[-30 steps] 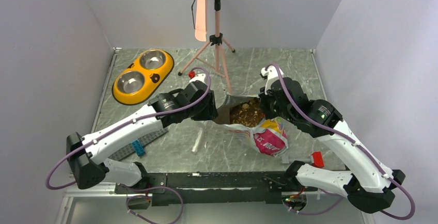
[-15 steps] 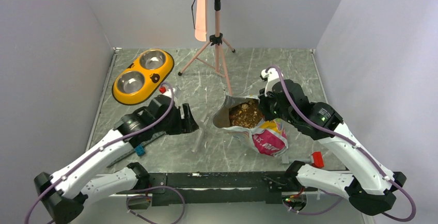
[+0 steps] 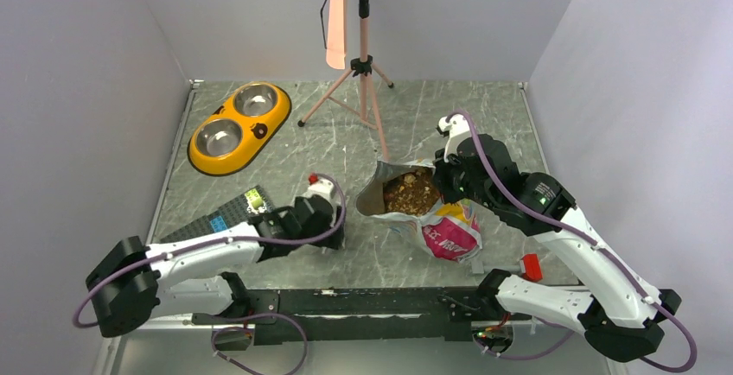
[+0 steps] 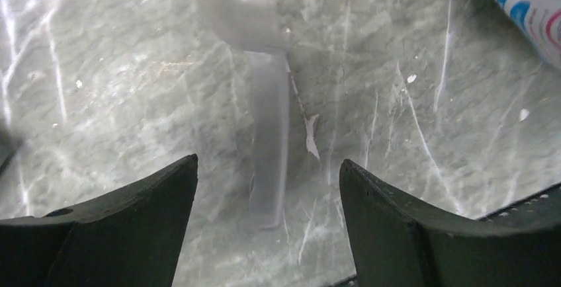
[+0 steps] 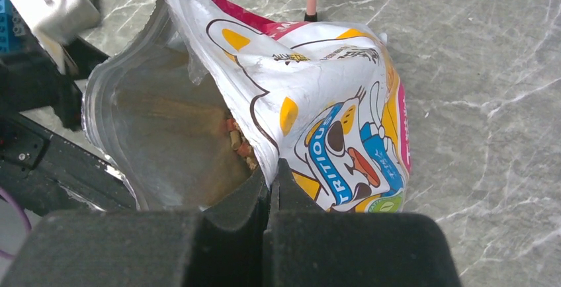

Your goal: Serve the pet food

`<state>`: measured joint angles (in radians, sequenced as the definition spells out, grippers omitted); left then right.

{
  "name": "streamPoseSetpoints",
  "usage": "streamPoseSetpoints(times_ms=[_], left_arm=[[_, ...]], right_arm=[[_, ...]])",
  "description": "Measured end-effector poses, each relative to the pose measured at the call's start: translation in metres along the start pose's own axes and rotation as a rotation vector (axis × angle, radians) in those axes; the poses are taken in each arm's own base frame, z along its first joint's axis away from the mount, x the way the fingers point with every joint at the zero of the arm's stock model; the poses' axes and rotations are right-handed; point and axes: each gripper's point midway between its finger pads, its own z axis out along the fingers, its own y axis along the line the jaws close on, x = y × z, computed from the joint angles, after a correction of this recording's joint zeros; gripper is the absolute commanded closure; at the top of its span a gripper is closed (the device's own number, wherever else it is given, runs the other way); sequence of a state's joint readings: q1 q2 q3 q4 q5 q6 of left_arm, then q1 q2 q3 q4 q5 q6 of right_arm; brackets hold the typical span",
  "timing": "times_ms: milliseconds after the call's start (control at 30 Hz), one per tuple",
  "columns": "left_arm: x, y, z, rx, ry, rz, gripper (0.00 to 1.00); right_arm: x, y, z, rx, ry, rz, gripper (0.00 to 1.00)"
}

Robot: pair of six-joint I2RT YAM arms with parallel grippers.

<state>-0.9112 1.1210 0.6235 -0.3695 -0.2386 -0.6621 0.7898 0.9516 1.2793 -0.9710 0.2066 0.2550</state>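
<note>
The pet food is a brown heap of kibble inside the open cartoon-printed bag, which lies on the table. A few pellets show at the bag's mouth in the right wrist view. My right gripper is shut on the bag's right rim and holds the mouth open. A clear plastic scoop lies flat on the marble, its handle pointing toward the camera. My left gripper hangs open just above that handle, one finger on each side, touching nothing. In the top view the left gripper covers the scoop.
A yellow double dish with two steel bowls sits at the far left. A pink tripod stands at the back centre. A dark studded plate with coloured bricks lies by the left arm. A red piece sits near the right base.
My left arm has pulled back from the bag's mouth toward the near edge and lowered over the scoop, its jaws opening wide. The right gripper and bag have stayed put.
</note>
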Motion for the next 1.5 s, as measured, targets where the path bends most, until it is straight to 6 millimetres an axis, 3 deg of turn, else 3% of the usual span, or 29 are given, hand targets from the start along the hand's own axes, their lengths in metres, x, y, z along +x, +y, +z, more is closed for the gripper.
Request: streamPoseSetpoints(times_ms=[100, 233, 367, 467, 567, 733, 833, 967, 1133, 1200, 1367, 1500], left_arm=[[0.012, -0.007, 0.012, -0.008, -0.067, 0.102, 0.19], [0.01, 0.0, 0.033, -0.068, -0.179, 0.154, 0.23], [0.021, 0.015, 0.048, -0.122, -0.243, 0.196, 0.36], [0.023, 0.013, 0.052, -0.112, -0.319, 0.189, 0.44], [0.023, 0.002, 0.056, -0.103, -0.399, 0.179, 0.61], [0.025, -0.023, 0.062, -0.071, -0.471, 0.177, 0.97], [0.03, -0.027, 0.054, -0.049, -0.424, 0.139, 1.0], [0.025, -0.042, 0.006, 0.048, -0.306, 0.018, 1.0], [-0.019, -0.072, -0.093, 0.241, -0.207, -0.208, 1.0], [-0.035, -0.071, -0.135, 0.296, -0.155, -0.277, 1.0], [-0.055, -0.052, -0.217, 0.347, -0.045, -0.359, 1.0], [-0.064, -0.074, -0.276, 0.52, 0.045, -0.34, 1.0]], right_arm=[[0.0, 0.002, 0.0, -0.006, 0.002, 0.012, 1.0], [0.001, 0.003, 0.0, -0.01, 0.004, 0.029, 1.0], [0.002, 0.004, 0.0, -0.016, 0.011, 0.033, 1.0], [0.003, 0.004, -0.001, -0.017, 0.013, 0.031, 1.0], [0.003, 0.004, -0.001, -0.02, 0.014, 0.027, 1.0], [0.003, 0.004, -0.001, -0.019, 0.013, 0.023, 1.0], [0.003, 0.003, -0.002, -0.014, 0.01, 0.026, 1.0], [0.003, 0.001, -0.004, -0.008, 0.008, 0.023, 1.0], [0.002, -0.002, -0.003, 0.004, -0.002, -0.014, 1.0], [0.002, -0.003, -0.001, 0.004, -0.009, -0.032, 1.0], [-0.001, -0.004, 0.002, 0.006, -0.022, -0.075, 1.0], [-0.001, -0.005, 0.002, 0.005, -0.023, -0.102, 1.0]])
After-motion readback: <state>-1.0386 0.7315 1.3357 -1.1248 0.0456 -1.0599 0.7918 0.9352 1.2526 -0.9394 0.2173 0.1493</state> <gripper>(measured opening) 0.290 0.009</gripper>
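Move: The clear scoop lies on the table under the left hand, its middle about 6 cm ahead, 5 cm to the right and 7 cm below. From that hand, the open food bag is some 20 cm right, 2 cm ahead and 5 cm up, and the grey baseplate is about 23 cm left, 2 cm ahead. For the right hand, still gripping the bag's rim, the scoop is roughly 18 cm left, 5 cm ahead, 27 cm below. Left hand sinks about 6 cm and rightward, pinches the scoop's handle, then lifts some 30 cm and back. ##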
